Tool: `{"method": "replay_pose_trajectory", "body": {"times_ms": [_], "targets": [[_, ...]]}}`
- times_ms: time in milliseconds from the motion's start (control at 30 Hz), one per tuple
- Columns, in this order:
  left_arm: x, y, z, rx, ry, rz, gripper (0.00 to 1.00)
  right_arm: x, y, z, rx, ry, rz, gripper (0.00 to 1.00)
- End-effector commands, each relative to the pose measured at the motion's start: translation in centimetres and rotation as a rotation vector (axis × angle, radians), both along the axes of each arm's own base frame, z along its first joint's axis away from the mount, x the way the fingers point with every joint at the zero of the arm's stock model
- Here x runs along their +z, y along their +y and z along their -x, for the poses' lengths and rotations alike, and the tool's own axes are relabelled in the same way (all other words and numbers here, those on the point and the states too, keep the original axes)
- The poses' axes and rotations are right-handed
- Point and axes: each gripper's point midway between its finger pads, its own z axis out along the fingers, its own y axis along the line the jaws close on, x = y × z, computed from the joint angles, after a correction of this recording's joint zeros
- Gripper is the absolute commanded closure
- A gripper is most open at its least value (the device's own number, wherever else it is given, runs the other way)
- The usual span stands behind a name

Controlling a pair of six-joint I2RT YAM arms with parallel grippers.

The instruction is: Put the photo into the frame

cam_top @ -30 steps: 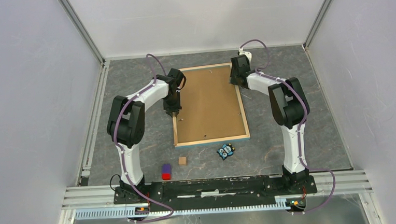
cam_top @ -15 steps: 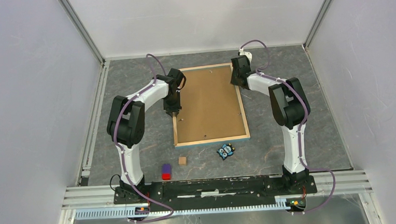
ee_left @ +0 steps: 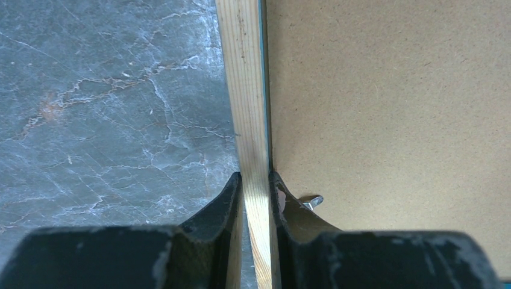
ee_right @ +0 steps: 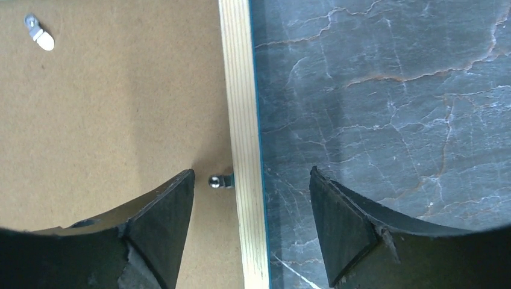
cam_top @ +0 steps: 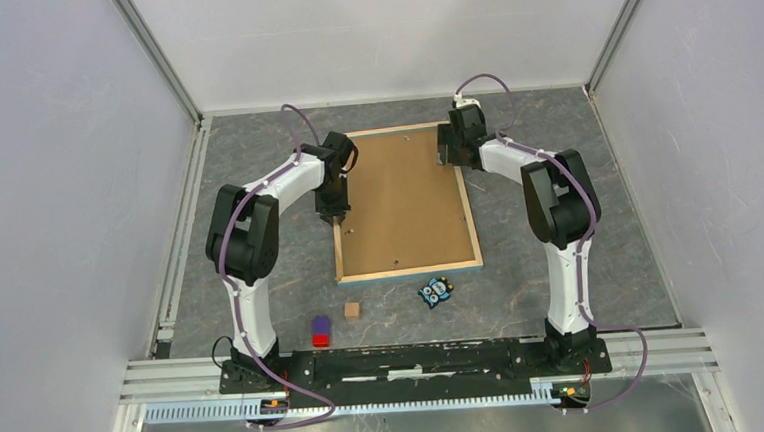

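Note:
The frame [cam_top: 408, 270] lies face down on the grey table, its light wood rim up, with the brown backing board [cam_top: 402, 200] set inside it. The photo is hidden. My left gripper [cam_top: 335, 217] is shut on the frame's left rim [ee_left: 246, 90]; both fingers press the wood strip, and a small metal tab [ee_left: 312, 201] shows beside the right finger. My right gripper [cam_top: 447, 157] is open near the far right corner, one finger over the board and one over the table. The right rim [ee_right: 241, 90] runs untouched between its fingers [ee_right: 163, 211], next to a metal tab [ee_right: 220, 181].
A blue owl figure [cam_top: 436, 291], a small wooden cube [cam_top: 352, 309] and a red-and-purple block [cam_top: 320, 330] lie in front of the frame's near edge. White walls close in the table at the back and on both sides.
My right gripper has opened its jaws off the right rim and shifted slightly toward the far corner. The left gripper and the frame have not moved.

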Motion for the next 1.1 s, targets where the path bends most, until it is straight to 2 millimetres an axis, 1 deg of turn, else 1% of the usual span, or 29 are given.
{"method": "replay_pose_trajectory", "body": {"times_ms": [0, 67, 133, 233, 300, 367, 433, 467, 533, 600, 667, 733, 800, 900, 1000, 1067], "targets": [[3.6, -2.5, 0.4, -0.057, -0.037, 0.156, 0.75, 2.3, -0.2, 1.3, 0.097, 0.002, 0.049, 0.26], [5.0, -3.6, 0.5, -0.09, -0.073, 0.222, 0.62, 1.8, -0.4, 2.3, 0.108, 0.028, 0.047, 0.3], [6.4, -4.0, 0.8, -0.116, -0.114, 0.247, 0.51, 1.1, -0.4, 3.4, 0.124, 0.055, 0.044, 0.33], [8.5, -4.3, 1.2, -0.147, -0.172, 0.272, 0.41, -0.3, -0.9, 5.5, 0.129, 0.102, 0.045, 0.38], [9.9, -4.5, 1.5, -0.158, -0.215, 0.295, 0.36, -0.5, -1.4, 6.5, 0.103, 0.118, 0.041, 0.4], [10.9, -4.8, 1.9, -0.172, -0.247, 0.325, 0.33, -0.8, -1.4, 7.3, 0.087, 0.122, 0.01, 0.43], [11.9, -5.2, 2.2, -0.184, -0.271, 0.36, 0.32, -1.5, -1.5, 8.2, 0.061, 0.133, -0.016, 0.48], [12.2, -5.4, 2.5, -0.191, -0.28, 0.376, 0.32, -2.0, -1.9, 8.6, 0.028, 0.15, -0.013, 0.52], [13.0, -6.0, 3.0, -0.204, -0.295, 0.414, 0.31, -2.8, -3.0, 9.5, -0.041, 0.182, 0.01, 0.63], [13.8, -6.9, 3.5, -0.225, -0.304, 0.456, 0.3, -3.6, -3.9, 10.5, -0.1, 0.205, 0.025, 0.77], [14.4, -7.3, 3.8, -0.234, -0.312, 0.477, 0.3, -3.9, -4.9, 11.4, -0.158, 0.218, 0.046, 0.9], [14.9, -7.3, 3.9, -0.234, -0.324, 0.487, 0.3, -3.9, -5.8, 12.2, -0.231, 0.217, 0.053, 1.0], [15.6, -7.4, 4.0, -0.238, -0.341, 0.505, 0.3, -3.3, -6.3, 12.4, -0.289, 0.198, 0.039, 1.0], [16.3, -7.5, 4.2, -0.242, -0.361, 0.524, 0.3, -2.8, -6.5, 12.1, -0.35, 0.181, -0.019, 1.0], [16.7, -7.7, 4.4, -0.245, -0.365, 0.538, 0.3, -2.5, -6.9, 11.8, -0.438, 0.175, -0.087, 1.0], [17.1, -7.8, 4.6, -0.245, -0.364, 0.556, 0.3, -2.7, -7.1, 11.8, -0.492, 0.185, -0.139, 1.0]]}}
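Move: Your left fingers are shut on the frame's left rail; the backing board's middle lies about 17 cm to their right and 3 cm ahead, and a metal clip 3 cm to their right and 2 cm back. Your right hand's open fingers straddle the right rail; the stretch to grip is some 7 cm back and 1 cm right, a centimetre lower. Another clip sits level with that hand, 2 cm left, and the frame's far right corner is 11 cm ahead. Draw the right hand straight back about 7 cm, level along the right rail, shut its fingers on the rail, then pull it some 3 cm right and 2 cm back while turning clockwise. Meanwhile open the left fingers to let go of the left rail and lift away about 15 cm, drifting right and back, fingertips tilting towards the right. ##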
